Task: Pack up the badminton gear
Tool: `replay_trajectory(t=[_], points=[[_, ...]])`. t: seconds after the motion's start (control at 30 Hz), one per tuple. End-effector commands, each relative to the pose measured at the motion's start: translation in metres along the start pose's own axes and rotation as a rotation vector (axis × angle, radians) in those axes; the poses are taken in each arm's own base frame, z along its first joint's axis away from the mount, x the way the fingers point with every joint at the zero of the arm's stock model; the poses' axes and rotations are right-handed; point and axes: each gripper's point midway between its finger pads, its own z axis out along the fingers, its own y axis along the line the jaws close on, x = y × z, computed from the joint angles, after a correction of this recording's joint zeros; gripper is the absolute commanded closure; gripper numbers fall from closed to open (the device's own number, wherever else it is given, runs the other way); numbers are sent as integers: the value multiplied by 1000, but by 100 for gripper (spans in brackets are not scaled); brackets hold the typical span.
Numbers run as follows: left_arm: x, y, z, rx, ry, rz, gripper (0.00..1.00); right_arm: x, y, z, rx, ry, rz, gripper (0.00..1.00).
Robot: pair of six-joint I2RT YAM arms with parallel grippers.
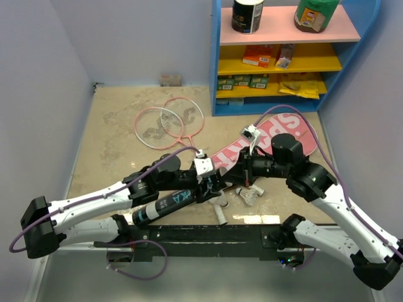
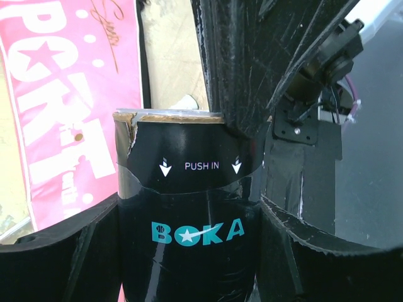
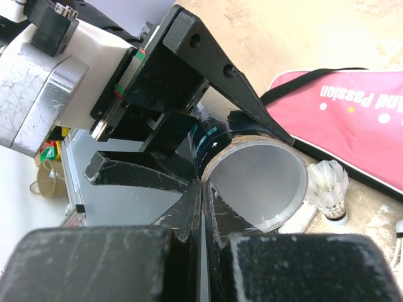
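My left gripper [image 1: 203, 187] [image 2: 189, 214] is shut on the long black shuttle tube [image 1: 165, 205] [image 2: 186, 189], which is lettered "BOKA". The tube's open mouth [image 3: 258, 182] faces my right gripper [image 1: 234, 171] [image 3: 211, 189]. That gripper is shut, its tips at the mouth's rim with nothing visible between them. Two shuttlecocks [image 1: 252, 196] [image 3: 330, 185] lie on the floor below the mouth. The pink bag [image 1: 277, 135] [image 2: 69, 113] [image 3: 352, 119] lies behind them. Two pink-framed rackets [image 1: 167, 123] lie crossed at the back left.
A blue shelf unit [image 1: 283, 56] with jars and boxes stands at the back right. A small box [image 1: 170, 80] sits against the back wall. Walls close in both sides. A white cylinder [image 1: 220, 212] lies near the front edge.
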Motion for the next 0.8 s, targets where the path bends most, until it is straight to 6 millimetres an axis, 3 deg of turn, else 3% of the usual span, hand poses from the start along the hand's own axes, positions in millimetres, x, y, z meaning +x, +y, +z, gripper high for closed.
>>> replay_trajectory(t=[0.0, 0.27, 0.4, 0.53, 0.57, 0.67, 0.7, 0.77], points=[[-11, -4, -11, -8, -99, 4, 96, -29, -8, -18, 136, -81, -62, 100], [-9, 4, -20, -72, -112, -6, 96, -47, 4, -36, 161, -138, -81, 100], [-10, 4, -24, -76, -114, -16, 96, -57, -8, -46, 259, -182, -86, 100], [-12, 4, -28, -89, -117, -25, 96, -63, -50, -47, 472, -202, -75, 100], [-13, 4, -29, -89, -119, -25, 96, -63, -75, -45, 581, -203, -67, 100], [-13, 10, -31, -124, -98, -36, 96, -67, -113, -37, 720, -228, -34, 100], [-12, 13, -32, -144, -91, -42, 96, -68, -137, -34, 788, -220, 3, 100], [-10, 15, -34, -165, -65, -50, 96, -73, -165, -34, 840, -247, 65, 100]])
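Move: The clear lid is still on the mouth of the shuttlecock tube, its middle about 2 cm ahead of the right hand, 1 cm to its left and 2 cm lower; its rim is already pinched in that hand's shut fingers. Down on the table, some 26 cm below, the nearer shuttlecock lies level and 4 cm left, the pink bag's middle about 18 cm ahead and 7 cm right. From the left hand, gripping the tube, the lid is 3 cm ahead, 5 cm right, 4 cm up. The lid comes away from the tube mouth as the right fingers, staying shut on its rim, lift about 4 cm, then swing forward and right, sinking again, to end some 10 cm forward and 6 cm right over the pink bag, turned about 30 degrees clockwise. The left hand keeps its grip on the tube and draws back a little, left and up. ##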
